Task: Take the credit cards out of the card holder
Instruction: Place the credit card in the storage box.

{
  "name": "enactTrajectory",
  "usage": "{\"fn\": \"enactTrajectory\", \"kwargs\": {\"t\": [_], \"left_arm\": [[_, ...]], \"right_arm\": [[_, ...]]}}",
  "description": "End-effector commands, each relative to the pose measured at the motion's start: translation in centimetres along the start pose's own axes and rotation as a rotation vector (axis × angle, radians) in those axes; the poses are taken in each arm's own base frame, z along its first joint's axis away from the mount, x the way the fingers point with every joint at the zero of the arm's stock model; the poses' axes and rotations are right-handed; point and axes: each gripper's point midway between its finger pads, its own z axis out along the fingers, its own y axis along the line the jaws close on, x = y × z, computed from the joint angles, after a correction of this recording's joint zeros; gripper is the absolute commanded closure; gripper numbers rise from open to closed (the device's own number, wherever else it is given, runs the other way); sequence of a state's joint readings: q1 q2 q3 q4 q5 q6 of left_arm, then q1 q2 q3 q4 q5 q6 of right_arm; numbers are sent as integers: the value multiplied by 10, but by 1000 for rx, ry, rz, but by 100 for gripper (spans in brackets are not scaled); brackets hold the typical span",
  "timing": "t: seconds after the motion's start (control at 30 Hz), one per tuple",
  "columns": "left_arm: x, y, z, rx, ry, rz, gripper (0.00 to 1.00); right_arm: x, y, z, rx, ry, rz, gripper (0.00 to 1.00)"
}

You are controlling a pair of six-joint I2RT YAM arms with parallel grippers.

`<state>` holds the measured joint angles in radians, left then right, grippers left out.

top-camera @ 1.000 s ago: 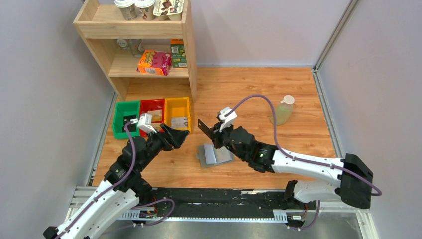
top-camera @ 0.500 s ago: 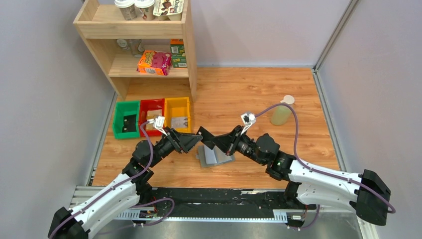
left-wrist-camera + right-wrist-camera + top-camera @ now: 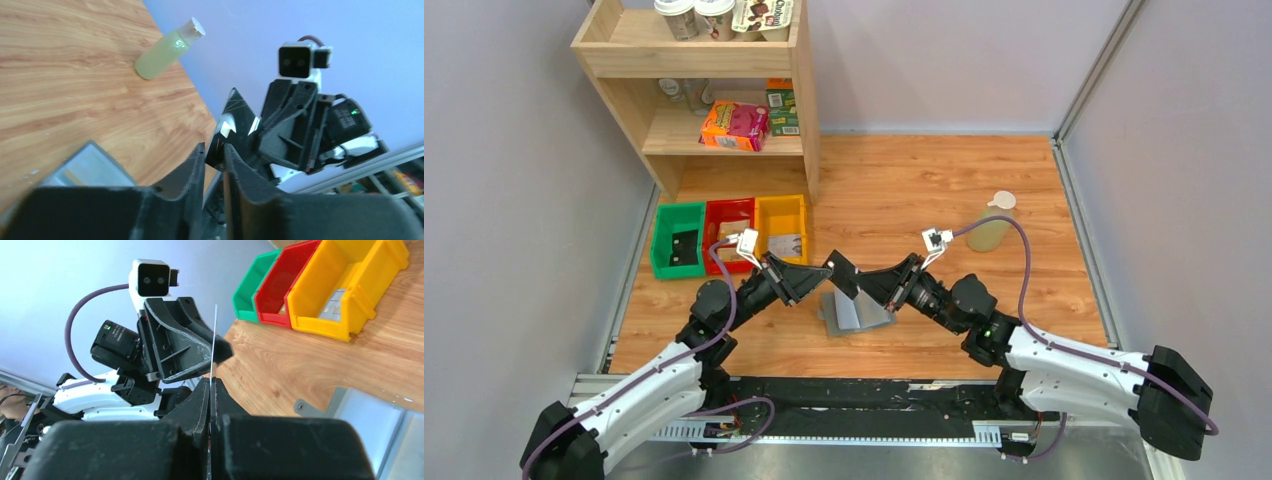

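The card holder (image 3: 856, 310) lies open on the table between the two arms; its pale inside also shows in the left wrist view (image 3: 90, 167) and the right wrist view (image 3: 380, 422). My right gripper (image 3: 862, 284) (image 3: 211, 382) is shut on a credit card (image 3: 842, 274), which looks dark and is held edge-up above the holder (image 3: 214, 340). My left gripper (image 3: 821, 283) (image 3: 214, 150) faces it from the left. Its jaws stand a narrow gap apart, with the card's (image 3: 234, 125) lower corner between the fingertips.
Green (image 3: 676, 240), red (image 3: 729, 225) and yellow (image 3: 782, 228) bins stand in a row at the left, below a wooden shelf (image 3: 704, 90) with boxes and cups. A pale green bottle (image 3: 990, 228) (image 3: 165, 52) stands at the right.
Both arms have swung toward each other above the card holder. The right gripper brought the card up to the left gripper, whose jaws have narrowed from wide open around the card's corner.
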<state>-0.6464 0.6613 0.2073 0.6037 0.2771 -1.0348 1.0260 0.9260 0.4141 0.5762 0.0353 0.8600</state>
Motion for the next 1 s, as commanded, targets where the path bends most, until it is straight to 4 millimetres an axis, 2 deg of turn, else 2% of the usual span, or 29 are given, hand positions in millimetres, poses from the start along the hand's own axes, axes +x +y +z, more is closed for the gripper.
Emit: {"fn": "enactTrajectory", "kwargs": {"t": [0.0, 0.07, 0.1, 0.2, 0.23, 0.3, 0.33, 0.47, 0.67, 0.8, 0.87, 0.9, 0.93, 0.97], "left_arm": [[-14, -26, 4, 94, -35, 20, 86], [-14, -27, 5, 95, -37, 20, 100], [-15, -24, 5, 81, -44, 15, 100], [-17, -11, 6, 19, -59, 15, 100], [-17, -3, 6, -27, -60, 15, 100], [-21, 2, 6, -65, -72, 28, 100], [-25, 1, 7, -67, -84, 48, 100], [-38, 18, 4, -191, -131, 87, 100], [-72, 53, -13, -419, -188, 181, 100], [-99, 81, -36, -555, -244, 202, 100], [-113, 92, -50, -607, -267, 208, 100], [-125, 96, -58, -632, -300, 219, 100], [-123, 108, -70, -691, -292, 202, 100], [-135, 114, -81, -726, -325, 205, 100]], "right_arm": [[-13, 12, 1, -61, -47, 48, 100], [-14, 7, 1, -47, -52, 53, 97], [-12, 7, 1, -59, -32, 55, 94], [-16, -4, -2, -26, -34, 49, 73], [-17, -9, -3, -8, -33, 49, 73], [-19, -19, -7, 27, -23, 30, 73], [-22, -22, -8, 34, -24, 20, 68], [-28, -40, -15, 119, -10, -41, 32], [-35, -56, -30, 221, 2, -154, 0], [-39, -74, -45, 309, -2, -223, 0], [-42, -76, -51, 330, -3, -252, 0], [-42, -80, -54, 347, 0, -267, 0], [-42, -83, -58, 368, 5, -278, 0], [-44, -82, -59, 368, -1, -293, 0]]}}
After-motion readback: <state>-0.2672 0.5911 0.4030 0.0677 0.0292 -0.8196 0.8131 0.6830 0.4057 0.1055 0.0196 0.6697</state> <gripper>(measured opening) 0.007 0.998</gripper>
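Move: The black card is pinched in the right fingers, its middle about 3 cm left of the right hand and 1 cm ahead; it lies some 3 cm right of the left hand, level with it. From the left hand, the storage boxes stand about 13 cm ahead and 17 cm lower: yellow 11 cm left, red 22, green 34. The open card holder lies below, 6 cm right and 1 cm back of the left hand. The left fingers shut on the near edge of the black card and the right fingers open wide to let go of it. The left hand then carries the card some 13 cm left and 9 cm forward towards the storage boxes, swinging about 35 degrees counter-clockwise; the right hand backs off 8 cm to the right, sinking 5 cm and easing forward. ##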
